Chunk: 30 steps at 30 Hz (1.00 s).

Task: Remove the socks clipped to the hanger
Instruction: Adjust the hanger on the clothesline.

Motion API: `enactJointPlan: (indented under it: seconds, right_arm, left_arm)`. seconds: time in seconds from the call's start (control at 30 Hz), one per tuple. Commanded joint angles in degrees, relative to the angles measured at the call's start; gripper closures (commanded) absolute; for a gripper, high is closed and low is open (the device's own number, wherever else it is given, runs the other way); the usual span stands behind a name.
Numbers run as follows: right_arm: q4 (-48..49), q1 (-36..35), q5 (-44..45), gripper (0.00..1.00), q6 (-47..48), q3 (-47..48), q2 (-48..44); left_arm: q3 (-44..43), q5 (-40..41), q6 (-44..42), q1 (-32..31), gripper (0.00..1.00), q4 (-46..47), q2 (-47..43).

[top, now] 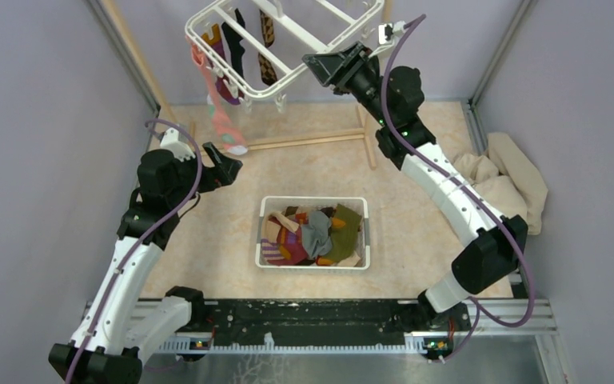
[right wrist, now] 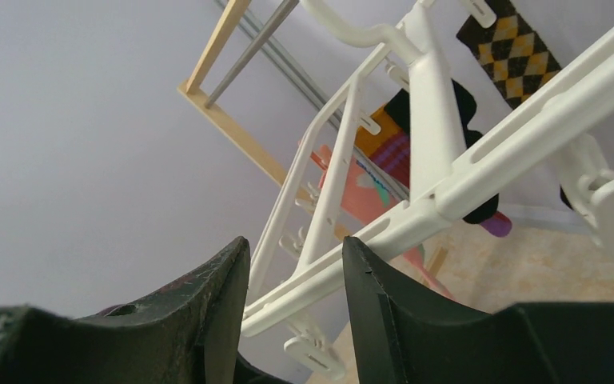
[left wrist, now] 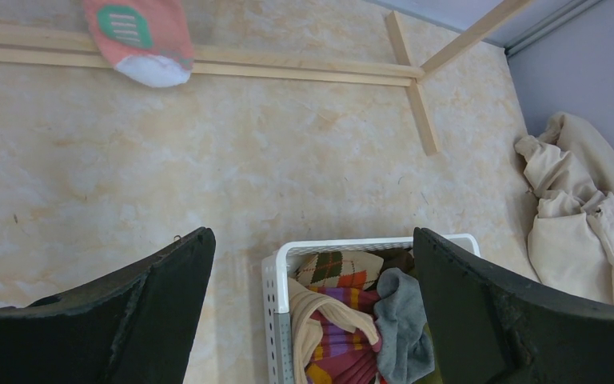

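Observation:
The white hanger [top: 284, 81] hangs tilted at the top of the overhead view, with socks clipped along its left side: a pink one with mint patches [top: 222, 120], a black one [top: 236, 44] and a brown argyle one [top: 266, 60]. My right gripper [top: 320, 66] is raised to the hanger's near rim. In the right wrist view its fingers [right wrist: 296, 244] are part open in front of the rim bar of the hanger [right wrist: 480, 160], not gripping it; the argyle sock [right wrist: 516, 48] dangles beyond. My left gripper [top: 225, 162] hovers open and empty over the floor left of the basket [left wrist: 312, 240].
A white slotted basket [top: 313, 200] in the middle holds several loose socks. The wooden rack's base bars [top: 312, 142] lie behind it. A beige cloth heap [top: 504, 180] sits at the right wall. The pink sock's toe [left wrist: 140, 36] hangs just above the floor.

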<state>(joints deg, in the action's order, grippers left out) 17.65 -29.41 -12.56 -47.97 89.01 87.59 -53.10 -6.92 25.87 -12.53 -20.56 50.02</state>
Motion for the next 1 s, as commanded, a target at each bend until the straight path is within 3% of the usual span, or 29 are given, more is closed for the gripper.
enactJointPlan:
  seconds: [0.0,0.53,0.97]
  right_arm:
    - [1.2,2.5,1.0,0.53,0.5,3.3,0.6]
    - [3.2,11.1,-0.7,0.53,-2.8,12.2,9.2]
    - [15.8,20.5,-7.3,0.53,-11.4,25.7,23.1]
  left_arm:
    - [-0.3,-0.6,-0.1,0.1,0.01,1.6,-0.8]
    - [-1.3,-0.8,0.0,0.1,0.01,1.3,-1.2]
    - [-3.1,0.0,-1.1,0.1,0.01,-1.4,-2.1]
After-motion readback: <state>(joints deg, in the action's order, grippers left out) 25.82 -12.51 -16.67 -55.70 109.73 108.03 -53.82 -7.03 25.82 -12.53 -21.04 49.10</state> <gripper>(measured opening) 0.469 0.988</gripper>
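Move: Just beyond the right fingertips, at about their height, runs the hanger's right rail; the hanger's middle lies about 12 cm ahead and 8 cm left of the right hand. The pink sock hangs some 24 cm left and 2 cm ahead, its middle about 15 cm lower; the black sock is about 17 cm left and 12 cm ahead, 12 cm lower. From the left hand the hanger's middle is roughly 21 cm ahead, 15 cm right and 22 cm up. Sweeping forward about 14 cm and some 10 cm to the right, with a slight rise, the right hand travels close along the hanger's right rail towards the stand's right post, faster as it goes. Its fingers stay half open and seem to bear on the rail, while the wrist swings about 10 degrees clockwise. ##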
